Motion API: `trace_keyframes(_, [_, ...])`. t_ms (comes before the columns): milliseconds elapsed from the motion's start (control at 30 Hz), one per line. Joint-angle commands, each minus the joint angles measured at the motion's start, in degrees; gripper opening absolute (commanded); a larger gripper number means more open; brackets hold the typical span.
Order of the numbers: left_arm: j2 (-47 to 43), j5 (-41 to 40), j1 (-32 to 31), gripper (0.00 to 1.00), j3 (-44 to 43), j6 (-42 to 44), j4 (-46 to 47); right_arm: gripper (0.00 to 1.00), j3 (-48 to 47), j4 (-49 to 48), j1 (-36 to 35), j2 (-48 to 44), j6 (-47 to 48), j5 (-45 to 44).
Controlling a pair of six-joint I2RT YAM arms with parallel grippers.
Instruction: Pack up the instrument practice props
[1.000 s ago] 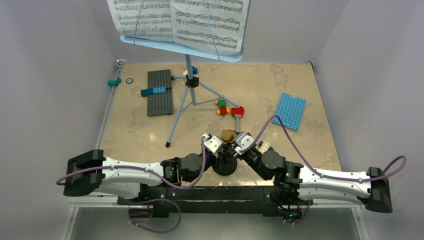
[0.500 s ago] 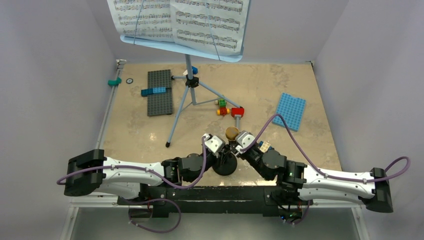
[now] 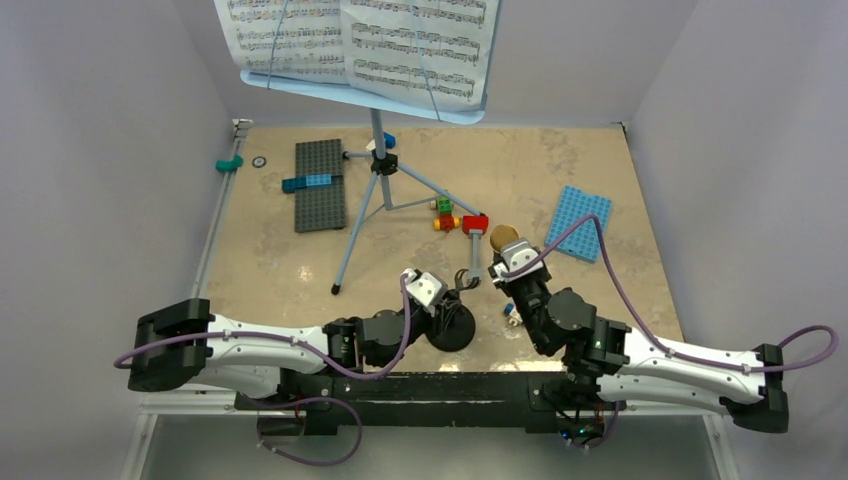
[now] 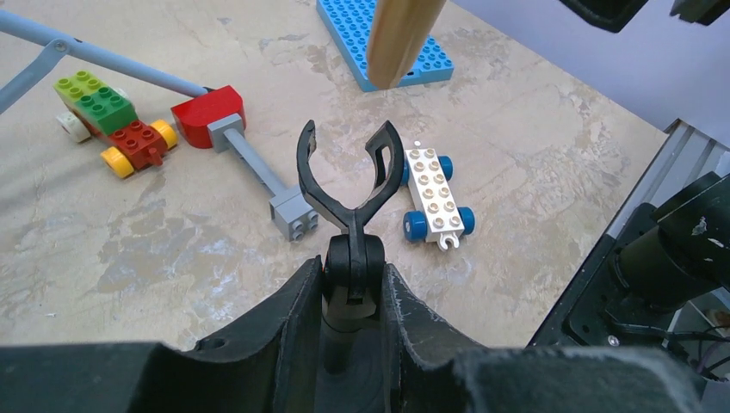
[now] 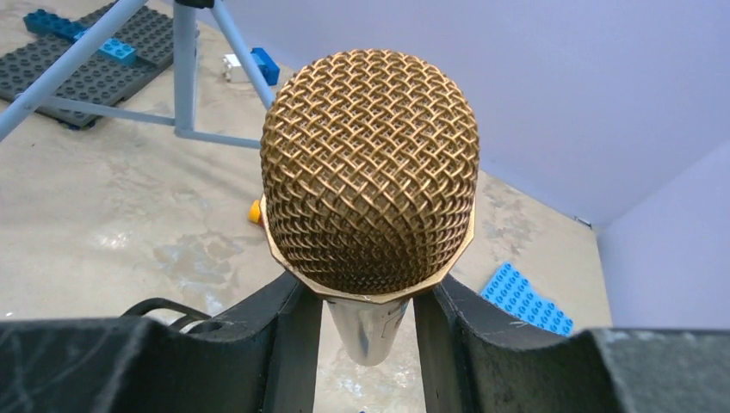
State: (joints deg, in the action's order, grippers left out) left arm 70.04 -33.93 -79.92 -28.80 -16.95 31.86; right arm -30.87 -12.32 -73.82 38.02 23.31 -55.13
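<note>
My right gripper [image 3: 504, 256] [image 5: 366, 320] is shut on the gold-brown toy microphone [image 3: 503, 237] [image 5: 370, 172] and holds it in the air with its mesh head up and its handle between the fingers. The small black round-base mic stand [image 3: 451, 326] stands near the table's front edge. My left gripper [image 3: 443, 303] [image 4: 349, 284] is shut on its stem, just below the bare U-shaped clip [image 4: 348, 168]. The microphone handle [image 4: 400, 39] hangs above and beyond the clip, apart from it. At the back stands the light-blue tripod music stand [image 3: 378, 180] with the white sheet-music pages [image 3: 360, 40] on it.
A grey baseplate [image 3: 320, 185] with blue bricks lies back left, a blue baseplate [image 3: 580, 222] at the right. Coloured bricks [image 3: 445, 215], a red-and-grey brick piece [image 4: 232, 129] and a white wheeled brick [image 4: 435, 194] lie in the middle. Tripod legs [image 5: 185, 69] spread across the floor.
The right gripper closed on the microphone, lifted it out of the stand's clip and carried it to the right and farther back. The left gripper kept its hold on the stand.
</note>
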Motion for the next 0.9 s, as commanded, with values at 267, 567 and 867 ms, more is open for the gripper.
trace_keyframes(267, [-0.34, 0.78, -0.24, 0.32, -4.40, -3.69, -14.03, 0.00, -12.50, 36.46, 0.63, -2.30, -33.97, 1.83])
trace_keyframes(567, [-4.30, -1.28, -0.24, 0.75, -8.67, -3.83, -16.52, 0.00, -10.67, 43.55, 0.61, -5.10, -44.24, 4.88])
trace_keyframes(867, [-14.75, -2.30, -0.23, 0.91, -2.15, -2.64, -15.38, 0.00, -8.57, 48.39, 0.63, -7.79, -54.03, 8.59])
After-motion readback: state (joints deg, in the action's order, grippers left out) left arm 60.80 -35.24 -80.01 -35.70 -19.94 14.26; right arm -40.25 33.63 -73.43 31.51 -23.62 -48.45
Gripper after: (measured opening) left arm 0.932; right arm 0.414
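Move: My left hand still grips the microphone stand's neck, its middle about 8 cm straight below; the white brick car is some 6 cm ahead and 17 right of this hand, 15 below. My right hand already holds the microphone clear of the clip: from it the car is level in reach, about 8 cm right and 26 below, the stand roughly 6 back, 9 left, 19 below, and the brick hammer 14 ahead, 3 left, 27 below. I open my left fingers wide and let go of the stand's neck, then lift that hand about 5 cm and slightly left, clear of the stand. Meanwhile my right hand keeps its grip on the microphone and takes it down about 5 cm, back 4 and a little right, towards the brick car, its fingertips tipping down some 25 degrees and its left side rolling up. ##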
